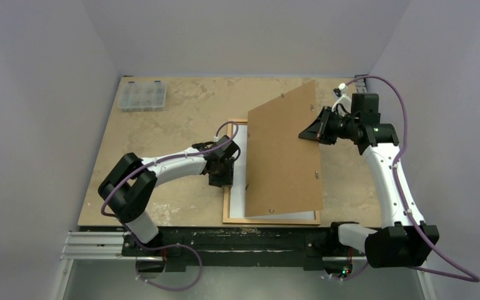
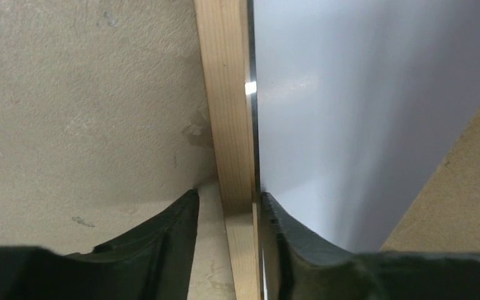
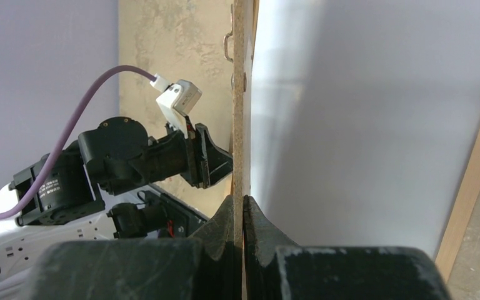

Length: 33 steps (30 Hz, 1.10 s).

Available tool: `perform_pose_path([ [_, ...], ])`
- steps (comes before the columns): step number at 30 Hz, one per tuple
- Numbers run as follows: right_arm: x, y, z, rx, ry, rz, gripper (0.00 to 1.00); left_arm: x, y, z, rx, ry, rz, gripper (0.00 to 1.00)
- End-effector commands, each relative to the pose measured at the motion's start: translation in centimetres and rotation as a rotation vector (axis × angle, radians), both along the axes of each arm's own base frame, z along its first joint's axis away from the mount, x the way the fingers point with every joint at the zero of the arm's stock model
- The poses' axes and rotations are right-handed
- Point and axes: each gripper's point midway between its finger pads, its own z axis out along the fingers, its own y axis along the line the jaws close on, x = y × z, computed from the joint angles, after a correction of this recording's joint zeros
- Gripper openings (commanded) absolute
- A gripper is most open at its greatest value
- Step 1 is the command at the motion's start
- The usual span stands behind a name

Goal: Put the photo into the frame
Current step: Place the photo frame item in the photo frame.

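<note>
The frame [image 1: 269, 220] lies flat on the table, near the front middle. The photo [image 1: 239, 181] lies inside it with its plain white back up; the printed side is hidden. My left gripper [image 1: 222, 178] is open and straddles the frame's left rail [image 2: 228, 112], with one finger on the table side and the other touching the photo's white back [image 2: 350, 112]. My right gripper [image 1: 306, 132] is shut on the right edge of the brown hardboard backing panel [image 1: 284, 150] and holds it tilted above the frame. The right wrist view shows the panel edge-on [image 3: 238, 125] between the fingers, above the photo [image 3: 362, 125].
A clear plastic compartment box [image 1: 142, 95] sits at the table's far left corner. Grey walls close in the table on the left, back and right. The left arm [image 3: 131, 156] shows beyond the lifted panel in the right wrist view.
</note>
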Motion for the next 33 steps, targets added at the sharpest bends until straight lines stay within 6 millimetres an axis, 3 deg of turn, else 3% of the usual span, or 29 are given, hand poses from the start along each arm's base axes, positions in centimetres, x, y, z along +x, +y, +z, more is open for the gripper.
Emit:
perform_pose_path([
  [1,0.4,0.7,2.1,0.05,-0.075,0.03,0.0,-0.2,0.1,2.0,-0.029,-0.032,-0.023,0.46],
  [8,0.4,1.0,2.1,0.066,-0.078,0.044,0.0,0.0,-0.8,6.6,-0.188,-0.097,-0.002,0.67],
  [18,0.3,2.3,2.0,0.181,-0.07,0.072,0.0,0.6,-0.7,10.8,-0.535,-0.152,0.067,0.72],
  [23,0.5,2.5,1.2,0.21,-0.065,0.068,0.0,0.9,0.8,10.6,-0.608,-0.172,0.117,0.71],
  [33,1.2,2.7,-1.2,0.231,0.002,0.066,0.0,0.8,1.7,8.3,-0.557,-0.154,0.124,0.69],
])
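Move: My left fingers still straddle the frame's left rail, its middle about 5 cm ahead. The brown board's left edge hangs over the frame, its middle some 6 cm to the right, 4 cm ahead and 5 cm higher. My right hand holds the board tilted by its right side; the frame's middle lies about 8 cm left, 2 cm back and 25 cm below it, the board's left edge some 16 cm left, 2 cm back and 18 cm lower. I open my left fingers wider and lift them clear of the frame's left rail, up about 8 cm, then ease 2 cm left while tilting that wrist some 30 degrees so the fingertips swing right towards the board's left edge. My right hand, first still, keeps its pinch and lowers the board 2 to 3 cm towards the frame, carrying it 2 cm left with a slight roll. ##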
